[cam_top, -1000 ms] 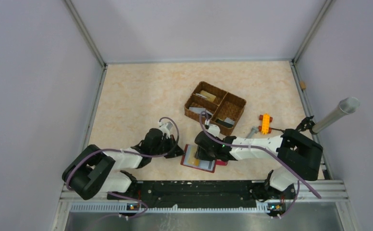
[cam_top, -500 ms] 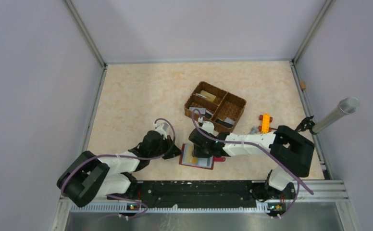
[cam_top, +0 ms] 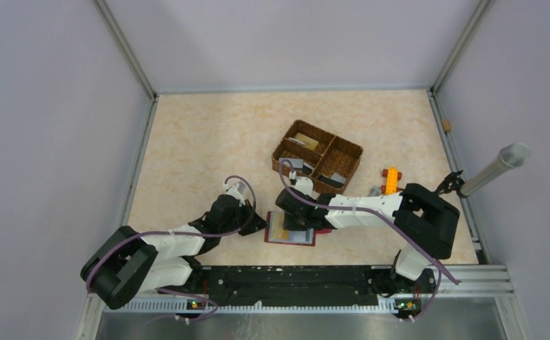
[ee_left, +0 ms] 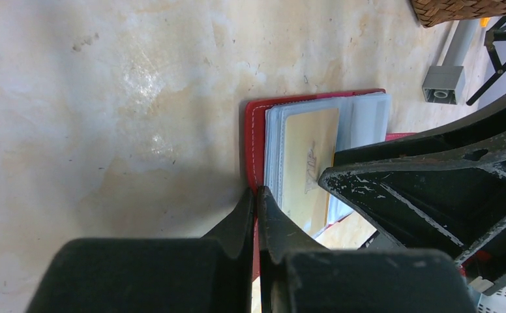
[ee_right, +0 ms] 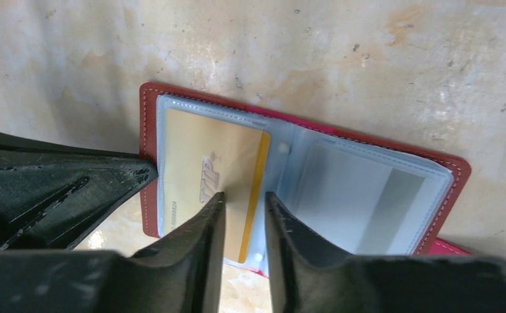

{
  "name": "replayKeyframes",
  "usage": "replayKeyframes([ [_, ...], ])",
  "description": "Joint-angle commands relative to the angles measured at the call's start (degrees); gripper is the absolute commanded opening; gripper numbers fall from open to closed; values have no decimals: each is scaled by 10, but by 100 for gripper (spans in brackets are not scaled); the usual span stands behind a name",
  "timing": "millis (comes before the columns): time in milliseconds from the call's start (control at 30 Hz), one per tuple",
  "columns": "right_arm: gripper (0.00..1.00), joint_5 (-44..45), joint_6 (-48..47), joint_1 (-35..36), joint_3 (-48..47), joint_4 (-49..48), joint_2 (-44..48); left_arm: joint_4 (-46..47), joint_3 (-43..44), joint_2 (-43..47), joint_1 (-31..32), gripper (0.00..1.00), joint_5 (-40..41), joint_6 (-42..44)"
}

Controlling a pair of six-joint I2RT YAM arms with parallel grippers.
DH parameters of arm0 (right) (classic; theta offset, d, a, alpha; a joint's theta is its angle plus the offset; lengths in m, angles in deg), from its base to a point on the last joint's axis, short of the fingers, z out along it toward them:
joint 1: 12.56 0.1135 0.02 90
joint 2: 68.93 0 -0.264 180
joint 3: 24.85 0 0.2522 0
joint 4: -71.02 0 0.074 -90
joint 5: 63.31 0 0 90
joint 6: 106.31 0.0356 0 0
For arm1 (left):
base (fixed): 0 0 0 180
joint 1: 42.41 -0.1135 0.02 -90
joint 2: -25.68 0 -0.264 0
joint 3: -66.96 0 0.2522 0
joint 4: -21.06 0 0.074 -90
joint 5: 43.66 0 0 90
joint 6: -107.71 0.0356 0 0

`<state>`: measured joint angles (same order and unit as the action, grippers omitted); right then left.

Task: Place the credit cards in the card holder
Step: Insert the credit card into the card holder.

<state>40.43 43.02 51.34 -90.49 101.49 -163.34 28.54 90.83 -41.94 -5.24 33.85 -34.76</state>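
The dark red card holder (cam_top: 291,237) lies open on the table in front of the arms. My left gripper (ee_left: 257,193) is shut on the left red edge of the card holder (ee_left: 253,134). A gold-tan credit card (ee_right: 198,163) sits in the left clear pocket. My right gripper (ee_right: 242,199) hovers low over that card's right edge, its jaws narrowly open with nothing clamped. The right pocket (ee_right: 368,192) looks pale with a grey band. More credit cards (cam_top: 305,142) lie in the wicker basket.
The brown divided wicker basket (cam_top: 332,135) stands just behind the card holder. To its right lie an orange toy block (cam_top: 391,180), a grey bolt (cam_top: 371,191) and a slanted grey tube (cam_top: 495,168). Walls close in the table on three sides.
My right gripper has slid left over the card holder and its jaws have narrowed. The card holder and my left gripper have shifted slightly left.
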Motion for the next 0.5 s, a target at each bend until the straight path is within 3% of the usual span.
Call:
replayKeyframes([
  [0, 32, 47, -26, 5, -23, 36, 9, -14, -17, -2, 7, 0, 21, -11],
  [200, 57, 63, -51, 29, -22, 61, 30, -2, -26, 4, 8, 0, 27, -24],
  [467, 66, 112, -58, 70, -105, 132, -34, 4, -32, 14, 8, 0, 20, -31],
])
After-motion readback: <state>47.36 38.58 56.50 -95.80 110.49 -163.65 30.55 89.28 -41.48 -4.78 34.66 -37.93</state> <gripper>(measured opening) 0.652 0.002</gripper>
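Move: The gold credit card already lies in the card holder's left pocket, its middle about 2 cm left of the right hand, level fore-and-aft and 1 cm below. The right-hand pocket is some 5 cm right and 1 cm back of the hand; the wicker basket stands about 20 cm ahead and 9 cm right. From the left hand, whose shut fingertips are on the holder's left rim, the card lies about 4 cm right and level fore-and-aft. Right hand opens, lifting about 1.5 cm off the gold card and slightly back; left fingertips still hold rim. ##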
